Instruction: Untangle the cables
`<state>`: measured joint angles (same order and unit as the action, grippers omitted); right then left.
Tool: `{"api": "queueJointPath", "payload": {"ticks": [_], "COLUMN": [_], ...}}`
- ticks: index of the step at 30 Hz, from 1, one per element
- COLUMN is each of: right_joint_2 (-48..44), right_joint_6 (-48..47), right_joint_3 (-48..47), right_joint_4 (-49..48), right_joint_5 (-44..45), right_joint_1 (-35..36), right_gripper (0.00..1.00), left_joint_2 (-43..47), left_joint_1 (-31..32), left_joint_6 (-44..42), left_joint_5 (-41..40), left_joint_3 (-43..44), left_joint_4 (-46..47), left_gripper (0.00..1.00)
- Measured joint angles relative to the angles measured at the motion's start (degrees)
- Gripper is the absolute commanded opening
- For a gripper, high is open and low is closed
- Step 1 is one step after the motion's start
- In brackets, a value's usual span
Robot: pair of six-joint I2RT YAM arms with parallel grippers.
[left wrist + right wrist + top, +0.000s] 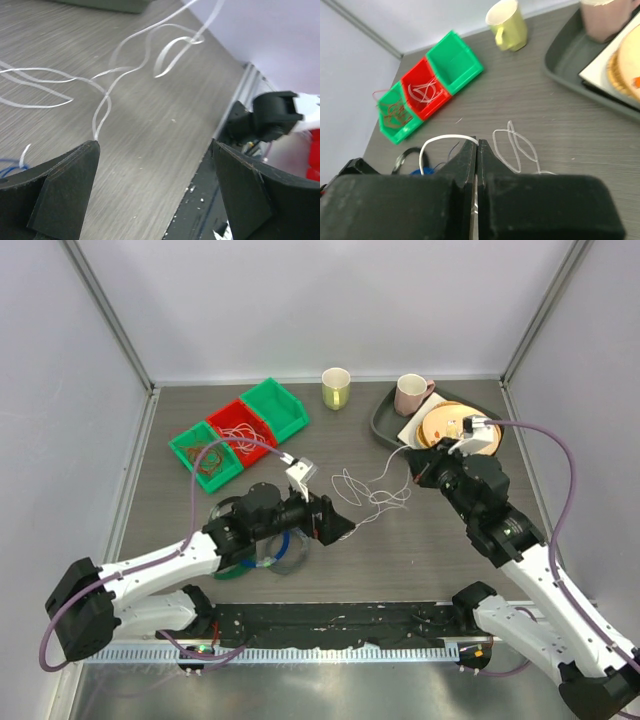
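Observation:
A thin white cable lies in loose loops on the table between my two grippers. My right gripper is shut on one end of it; in the right wrist view the white cable comes out of the closed tips and arcs off to the left, with more loops lying flat beyond. My left gripper stands open at the cable's other end. In the left wrist view the cable runs past the left fingertip and nothing sits between the jaws. A thin blue wire shows at the far left.
Green, red and green bins at the back left hold brownish and white wires. A yellow mug stands at the back, and a dark tray carries a pink mug and a plate. Coiled rings lie under the left arm.

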<state>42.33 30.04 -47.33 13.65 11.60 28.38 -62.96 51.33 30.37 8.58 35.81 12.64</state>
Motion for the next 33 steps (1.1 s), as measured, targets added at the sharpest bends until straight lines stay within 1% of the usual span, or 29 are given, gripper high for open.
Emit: {"api": "queueJointPath", "payload": {"ticks": [3, 6, 11, 13, 28, 33], "right_joint_2": [2.3, 3.7, 5.0, 5.1, 5.2, 5.2], "right_joint_6": [2.1, 4.7, 8.3, 9.4, 12.0, 12.4], "right_joint_3": [0.0, 0.1, 0.4, 0.6, 1.0, 1.3], "right_joint_4": [-0.7, -2.5, -5.4, -6.0, -7.0, -7.5], "right_joint_5": [-5.0, -10.4, -17.1, -18.8, -22.4, -23.2], "right_joint_1": [0.0, 0.0, 0.0, 0.0, 0.0, 0.0], "right_gripper": [0.01, 0.01, 0.01, 0.01, 0.01, 0.01], "left_joint_2": [-0.4, -3.1, -8.6, -9.3, -9.2, -9.4], "left_joint_1": [0.9, 1.5, 1.6, 1.7, 1.8, 1.8], "left_joint_6": [-1.1, -2.7, -5.6, -6.6, -10.6, -11.5], "left_joint_5": [4.0, 7.0, 7.7, 7.7, 1.3, 0.6], "left_joint_3": [0.1, 2.2, 8.5, 9.5, 10.4, 11.7], "left_joint_4": [3.3, 4.2, 2.8, 2.5, -3.8, -4.4], "left_gripper": [1.0, 1.0, 1.0, 1.0, 1.0, 1.0]}}
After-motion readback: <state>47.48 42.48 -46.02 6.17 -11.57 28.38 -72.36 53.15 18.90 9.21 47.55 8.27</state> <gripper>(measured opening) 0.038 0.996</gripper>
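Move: The right hand holds one end of the white cable. The left hand, empty, is some 16 cm to its left, 8 cm back and 10 cm lower; the white loop on the table lies about 14 cm left of the right hand, 7 cm ahead and 27 cm down. From the left hand, the cable's hanging stretch is roughly 13 cm right, 7 cm ahead and 4 cm up; the blue cable lies 8 cm left, 4 cm ahead and 17 cm down. Still pinching the white cable, the right hand carries it about 7.5 cm left and slightly back towards the left gripper, turning some 20 degrees counter-clockwise with its left side rolling up. The left hand, fingers kept wide open, first draws back, right and up, then eases forward, ending about 3 cm nearer the hanging cable; whether it touches the cable can't be seen. ##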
